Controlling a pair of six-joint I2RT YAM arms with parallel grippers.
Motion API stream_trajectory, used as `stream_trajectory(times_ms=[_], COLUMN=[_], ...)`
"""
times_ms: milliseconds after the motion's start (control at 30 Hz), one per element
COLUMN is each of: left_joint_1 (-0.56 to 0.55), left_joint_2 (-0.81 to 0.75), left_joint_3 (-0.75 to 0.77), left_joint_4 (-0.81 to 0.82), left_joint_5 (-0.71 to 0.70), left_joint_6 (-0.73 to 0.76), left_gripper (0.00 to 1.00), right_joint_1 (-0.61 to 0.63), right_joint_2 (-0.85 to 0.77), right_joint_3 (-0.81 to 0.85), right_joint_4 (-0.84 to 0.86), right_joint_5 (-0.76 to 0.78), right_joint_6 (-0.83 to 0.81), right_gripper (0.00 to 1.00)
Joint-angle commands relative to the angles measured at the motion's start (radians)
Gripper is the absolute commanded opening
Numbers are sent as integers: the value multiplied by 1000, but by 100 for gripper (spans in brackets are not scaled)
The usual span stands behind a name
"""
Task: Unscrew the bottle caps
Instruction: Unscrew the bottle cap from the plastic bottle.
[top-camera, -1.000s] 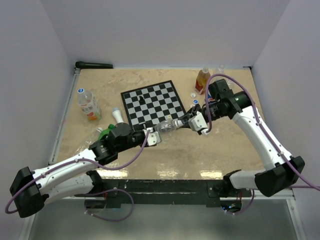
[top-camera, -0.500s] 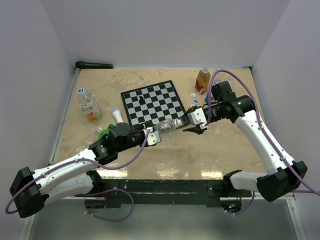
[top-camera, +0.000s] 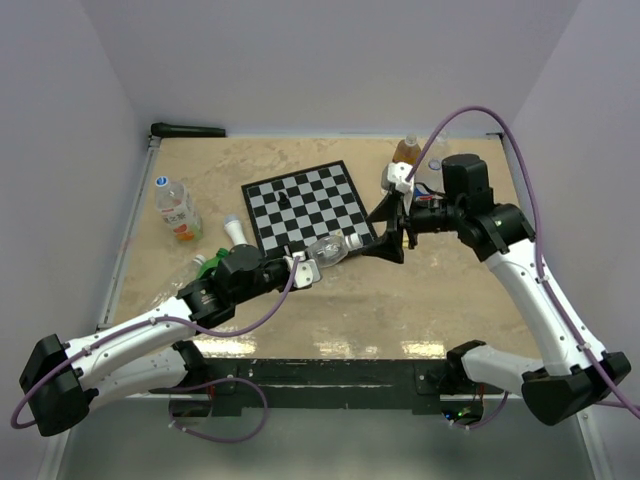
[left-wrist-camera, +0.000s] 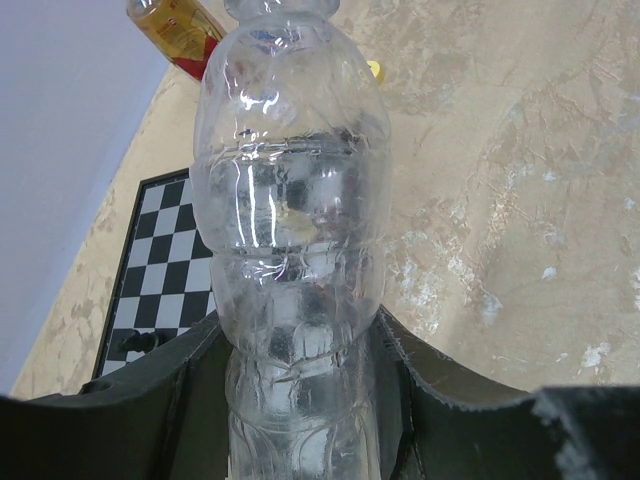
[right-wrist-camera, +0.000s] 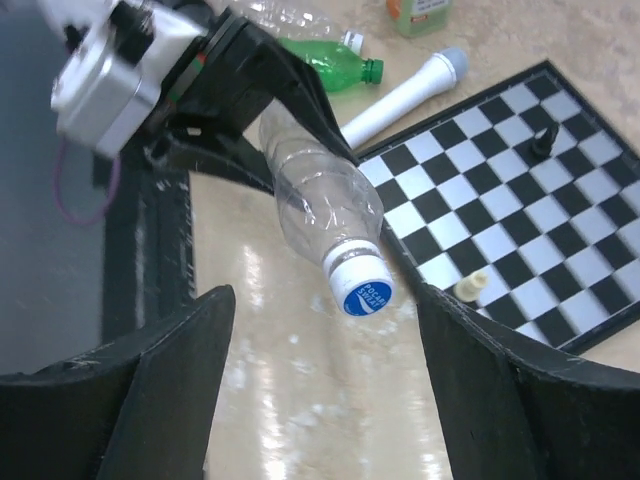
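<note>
My left gripper (top-camera: 303, 270) is shut on the lower body of a clear bottle (top-camera: 328, 249), holding it off the table, tilted toward the right arm. In the left wrist view the bottle (left-wrist-camera: 295, 230) fills the gap between the fingers (left-wrist-camera: 190, 400). Its cap (right-wrist-camera: 361, 284), white with a blue top, sits on the neck. My right gripper (top-camera: 379, 232) is open and stands a short way back from the cap, touching nothing. In the right wrist view the cap hangs just beyond and between the spread fingertips of the right gripper (right-wrist-camera: 325, 295).
A chessboard (top-camera: 305, 205) lies mid-table with a black piece (right-wrist-camera: 541, 143) and a pale pawn (right-wrist-camera: 468, 287). At the left are a labelled bottle (top-camera: 175, 208), a green bottle (top-camera: 205, 262) and a white tube (top-camera: 235, 230). An orange-labelled bottle (top-camera: 405, 153) stands at the back right.
My right gripper has opened, let go of the cap and drawn back up and to the right. The cap is still on the bottle. The left arm has barely moved.
</note>
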Motion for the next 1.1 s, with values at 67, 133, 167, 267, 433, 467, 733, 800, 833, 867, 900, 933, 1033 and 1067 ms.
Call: stream_trajectory(times_ms=[67, 133, 167, 267, 433, 467, 733, 800, 833, 867, 900, 933, 1033, 1067], left_joint_1=[5, 5, 5, 5, 5, 5, 5, 5, 5, 5, 5, 5, 5, 5], left_joint_2=[-12, -12, -12, -12, -13, -13, -15, -15, -15, -13, -13, -15, -16, -16], left_joint_3=[13, 13, 13, 13, 13, 13, 13, 14, 13, 14, 13, 13, 13, 13], left_joint_4=[29, 29, 29, 29, 29, 29, 29, 29, 29, 29, 29, 29, 29, 29], left_joint_5=[-8, -8, -10, -10, -8, -10, -10, -13, -11, -10, -11, -11, -13, -13], left_joint_6=[-6, -6, -6, -6, -6, -6, -6, -6, -6, -6, -6, -6, -4, -4], left_gripper=[2, 1, 1, 1, 2, 2, 2, 2, 2, 2, 2, 2, 1, 1], right_joint_1=[-6, -6, -6, -8, -6, -8, -6, -8, -6, -8, -6, -6, -6, -8], right_joint_2=[6, 24, 35, 49, 55, 55, 67, 66, 67, 69, 70, 73, 78, 78], right_joint_3=[-88, -102, -102, -107, -125, -128, -137, -139, -139, -140, -139, -137, -134, -133], right_joint_4=[245, 269, 269, 279, 280, 280, 251, 249, 249, 248, 245, 242, 240, 239], right_joint_5=[59, 56, 55, 49, 42, 42, 22, 18, 16, 16, 18, 18, 6, 4], right_joint_6=[657, 694, 699, 716, 726, 726, 714, 711, 711, 708, 708, 703, 694, 690], right_gripper=[78, 77, 77, 76, 72, 71, 60, 56, 53, 51, 48, 46, 35, 33])
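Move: The white cap is on the bottle's neck, about 3 cm left, 2 cm forward and 4 cm below the open right hand. The bottle's body is roughly 9 cm to the left of this hand, 1 cm forward and 7 cm lower. The cream chess piece is on the board some 9 cm forward, 9 cm left and 20 cm down. From the left hand, which holds the bottle, the cap is about 9 cm right, 3 cm forward and 6 cm up. Down by nearly 4 cm, and about 2 cm each forward and left, the right hand comes in on the white cap while its wrist goes on rolling about the fingers' own line, some 35 degrees, forward side downward. Once in place around the cap, its wide-open fingers close by about half, one on either side of it. The left hand keeps the bottle still. ##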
